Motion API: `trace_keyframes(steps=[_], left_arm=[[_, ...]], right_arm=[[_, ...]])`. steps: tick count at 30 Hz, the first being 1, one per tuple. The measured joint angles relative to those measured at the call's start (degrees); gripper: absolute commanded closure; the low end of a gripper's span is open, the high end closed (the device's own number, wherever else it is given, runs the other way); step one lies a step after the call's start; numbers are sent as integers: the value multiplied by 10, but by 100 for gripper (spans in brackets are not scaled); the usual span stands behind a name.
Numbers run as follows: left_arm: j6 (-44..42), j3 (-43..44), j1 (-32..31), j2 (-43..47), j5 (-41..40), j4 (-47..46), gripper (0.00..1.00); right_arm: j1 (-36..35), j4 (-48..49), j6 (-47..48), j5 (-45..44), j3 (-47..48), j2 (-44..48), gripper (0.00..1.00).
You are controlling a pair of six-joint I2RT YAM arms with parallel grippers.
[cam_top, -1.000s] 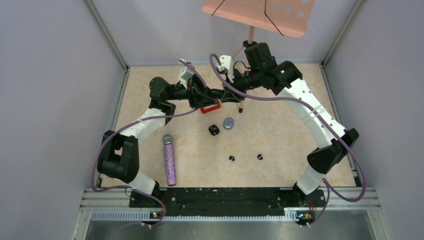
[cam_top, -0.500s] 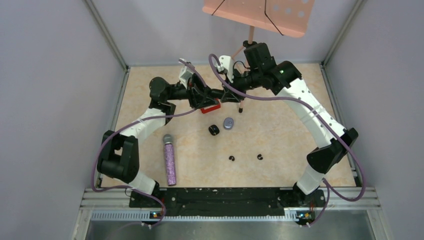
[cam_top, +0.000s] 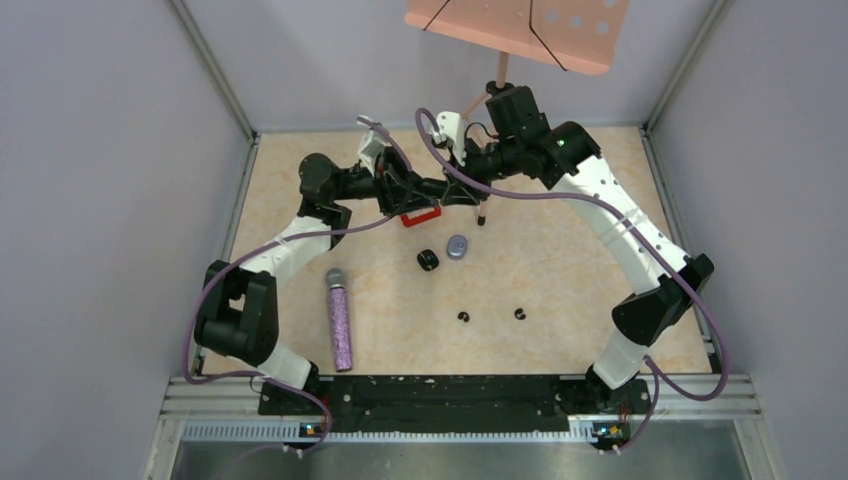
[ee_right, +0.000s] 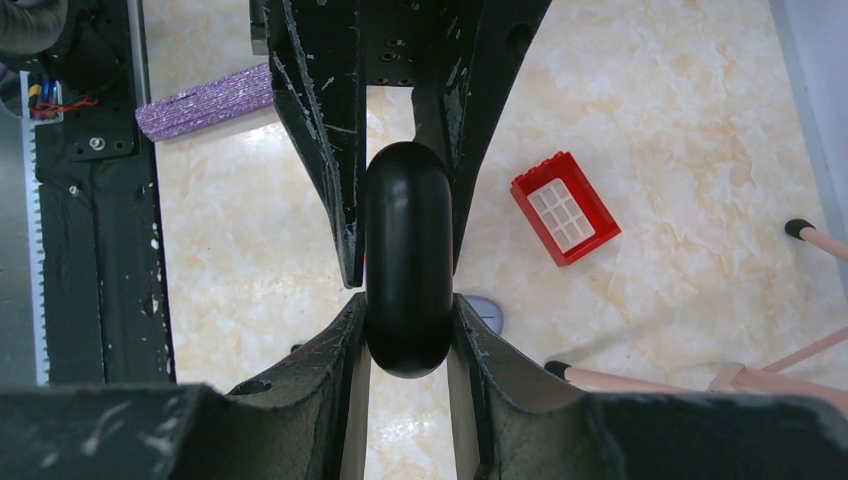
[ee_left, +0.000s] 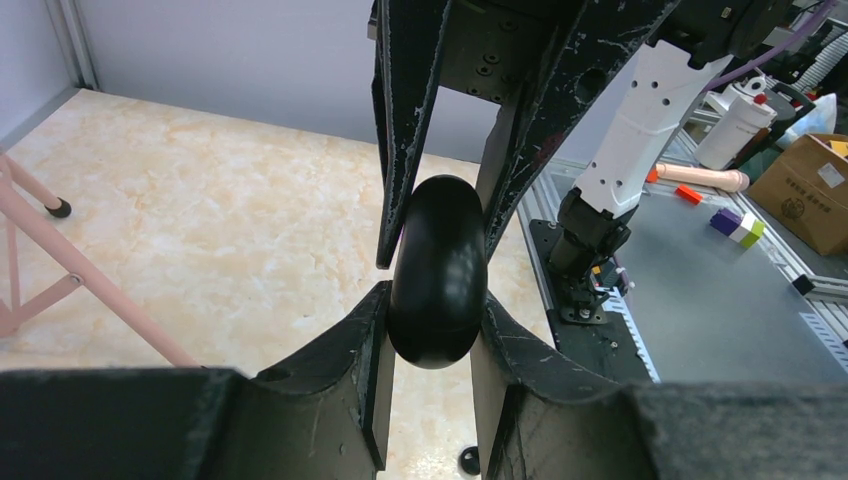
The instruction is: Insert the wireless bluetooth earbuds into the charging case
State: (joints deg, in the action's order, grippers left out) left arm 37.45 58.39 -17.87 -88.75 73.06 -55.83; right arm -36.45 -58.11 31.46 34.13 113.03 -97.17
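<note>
A glossy black oval charging case (ee_left: 437, 265) hangs above the back middle of the table, pinched from both sides. My left gripper (ee_left: 437, 300) is shut on its near end, and the right gripper's fingers (ee_left: 400, 150) reach in from above. From the right wrist, my right gripper (ee_right: 408, 300) is shut on the same case (ee_right: 407, 250). In the top view the left gripper (cam_top: 430, 188) and right gripper (cam_top: 452, 186) meet tip to tip, hiding the case. Two tiny black earbuds (cam_top: 463, 317) (cam_top: 519, 314) lie apart on the table in front.
A grey oval case (cam_top: 458, 247) and a small black round object (cam_top: 428, 260) lie below the grippers. A red brick (cam_top: 421, 215) sits under the left gripper. A glittery purple microphone (cam_top: 340, 320) lies at the front left. A pink stand (cam_top: 500, 70) rises at the back.
Both grippers stay together on the black case. The joined pair has stayed in place; nothing on the table has moved.
</note>
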Motion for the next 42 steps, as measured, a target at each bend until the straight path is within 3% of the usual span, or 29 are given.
trace_keyframes(steps=[2,6,15,38,42], left_arm=[[0,0,0,0,0,0,100],[0,0,-1,0,2,-7,100],[1,-5,-1,-3,1,-41,100],[-1,-15,-1,-9,-8,-38,100],[4,-18,8,-9,-27,-23,100]], right_arm=[[0,0,1,0,0,0,57],[0,-16,0,1,18,-7,49],[33,-69,-84,77,157,-84,50],[83,-73,-161,104,210,-97,48],[97,-67,-145,82,150,-40,52]])
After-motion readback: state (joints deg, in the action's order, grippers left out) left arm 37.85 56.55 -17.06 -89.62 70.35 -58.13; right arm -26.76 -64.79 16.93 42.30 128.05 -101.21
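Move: The closed black earbud case is pinched between my two hands, roughly 2 cm to the right of my left hand point and 2 cm to the left of my right one, slightly below the latter. Some 30 cm below my left hand lie its neighbours: the other black case about 2 cm back and 2 cm left, the lavender case about 1 cm ahead and 4 cm right, and the red box about 10 cm ahead and 4 cm left. My left hand keeps its pinch on the black case and stays nearly in place. I open my right fingers, let go and lift about 3 cm while easing 3 cm forward and tilting some 15 degrees, following the lid's opening side; then I climb again and draw off to the right, nearly 6 cm higher in all, fingers still open. ##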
